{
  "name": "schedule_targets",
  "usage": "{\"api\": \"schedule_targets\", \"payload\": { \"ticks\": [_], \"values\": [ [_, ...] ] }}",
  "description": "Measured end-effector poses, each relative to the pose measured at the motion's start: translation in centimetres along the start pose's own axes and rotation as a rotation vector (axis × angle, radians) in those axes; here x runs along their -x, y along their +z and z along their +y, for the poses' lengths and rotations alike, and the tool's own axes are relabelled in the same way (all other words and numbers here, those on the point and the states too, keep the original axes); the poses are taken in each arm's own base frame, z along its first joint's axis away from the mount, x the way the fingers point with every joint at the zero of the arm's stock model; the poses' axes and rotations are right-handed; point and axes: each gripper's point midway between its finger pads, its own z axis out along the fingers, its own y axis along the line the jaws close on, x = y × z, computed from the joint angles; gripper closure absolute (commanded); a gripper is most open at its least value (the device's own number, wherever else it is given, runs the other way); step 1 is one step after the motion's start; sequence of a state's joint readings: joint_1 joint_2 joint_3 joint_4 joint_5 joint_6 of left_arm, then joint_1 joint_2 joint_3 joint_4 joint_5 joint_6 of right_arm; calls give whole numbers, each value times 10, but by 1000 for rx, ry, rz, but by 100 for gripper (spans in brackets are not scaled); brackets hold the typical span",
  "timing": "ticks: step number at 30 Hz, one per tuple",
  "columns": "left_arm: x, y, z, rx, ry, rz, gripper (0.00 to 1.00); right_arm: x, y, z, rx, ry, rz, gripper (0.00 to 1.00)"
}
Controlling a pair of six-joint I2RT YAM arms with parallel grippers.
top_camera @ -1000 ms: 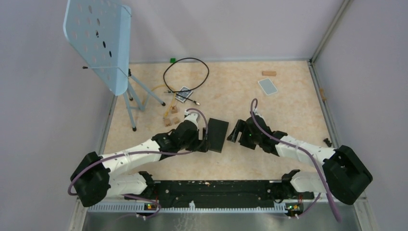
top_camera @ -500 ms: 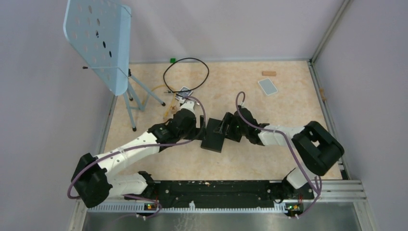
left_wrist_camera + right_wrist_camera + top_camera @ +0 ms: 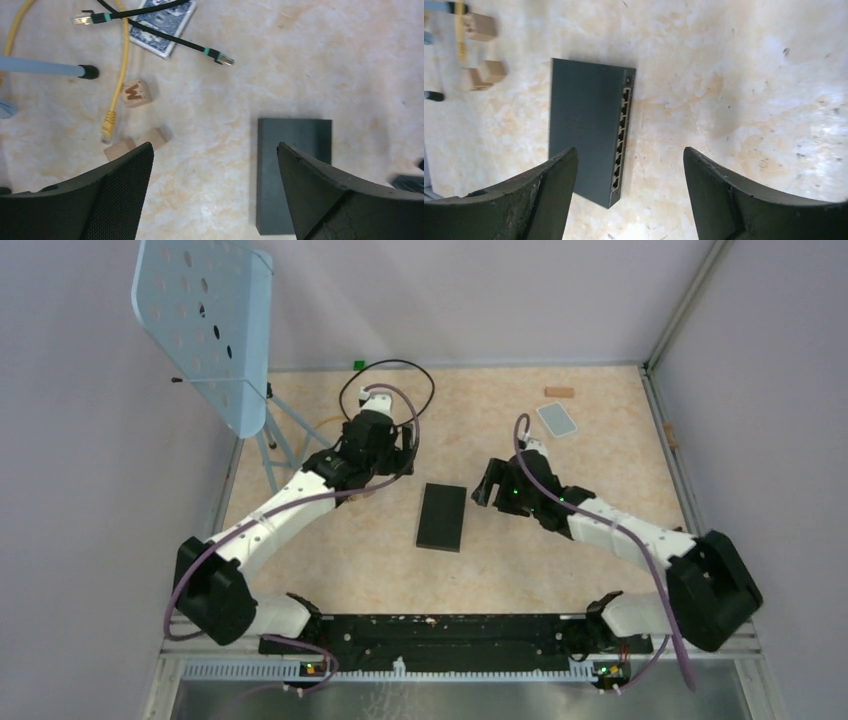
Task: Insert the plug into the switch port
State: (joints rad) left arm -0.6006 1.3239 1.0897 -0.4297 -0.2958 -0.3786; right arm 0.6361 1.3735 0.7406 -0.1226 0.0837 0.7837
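Observation:
The switch (image 3: pixel 442 517), a flat matte-black box, lies mid-table. Its row of ports (image 3: pixel 620 135) runs along the long right edge. A black cable (image 3: pixel 385 390) loops at the back; one plug (image 3: pixel 226 60) lies free on the table beyond my left gripper, the other plug (image 3: pixel 80 20) further left. My left gripper (image 3: pixel 392 455) hangs open and empty above the table (image 3: pixel 215 150), with the switch (image 3: pixel 295 170) by its right finger. My right gripper (image 3: pixel 490 490) is open and empty just right of the switch, the ports between its fingers (image 3: pixel 629 150).
A dark patterned playing card (image 3: pixel 162 25) lies under the black cable. A yellow cable (image 3: pixel 122 60) with its plug (image 3: pixel 108 125) and wooden blocks (image 3: pixel 134 93) lie to the left. A blue perforated stand (image 3: pixel 205 330) on a tripod stands at the back left. A pale card (image 3: pixel 557 419) lies back right.
My left arm has left the switch's side and swung back toward the cable and card. My right gripper reached onto the switch, then pulled back right. The switch now lies straighter.

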Motion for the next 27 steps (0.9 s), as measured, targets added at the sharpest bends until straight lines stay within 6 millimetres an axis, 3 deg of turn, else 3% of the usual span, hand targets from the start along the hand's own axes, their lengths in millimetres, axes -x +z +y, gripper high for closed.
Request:
{"api": "schedule_targets", "payload": {
  "ticks": [5,11,19,27],
  "values": [
    [-3,28,27,85,8,48,9,21,-47,5,55,-70,-92,23],
    [-5,58,53,172,15,88,18,10,-75,-8,44,-150,-59,24],
    [-11,84,87,230,26,94,27,-3,-97,-16,50,-176,-13,24],
    [-11,104,125,262,-24,100,28,-20,-101,-27,47,-169,31,25]
  ]
}}
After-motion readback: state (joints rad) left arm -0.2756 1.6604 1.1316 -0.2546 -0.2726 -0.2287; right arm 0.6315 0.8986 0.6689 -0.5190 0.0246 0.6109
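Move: The black cable's left-hand plug, which the empty left hand seems to go for, lies about 17 cm ahead of it, 15 cm to its left and 18 cm below. On the table too, from that hand: the cable's other plug, 10 cm straight ahead; the card deck, 15 ahead, 7 left; the yellow plug, 3 ahead, 14 left. From the right hand, the left-hand plug is some 21 cm ahead and 33 left, the switch 10 left and 3 back. The left hand sweeps left, forward and down in one slanting run of about 16 cm towards the black cable's left-hand plug, passing from the near side of the other plug to above the lettered block, while it swings slightly counter-clockwise and its fingers narrow from fully open to about three quarters, touching nothing. Meanwhile the right hand, fingers still open and empty, rises quickly and draws some 8 cm back and 5 cm right, away from the switch. ##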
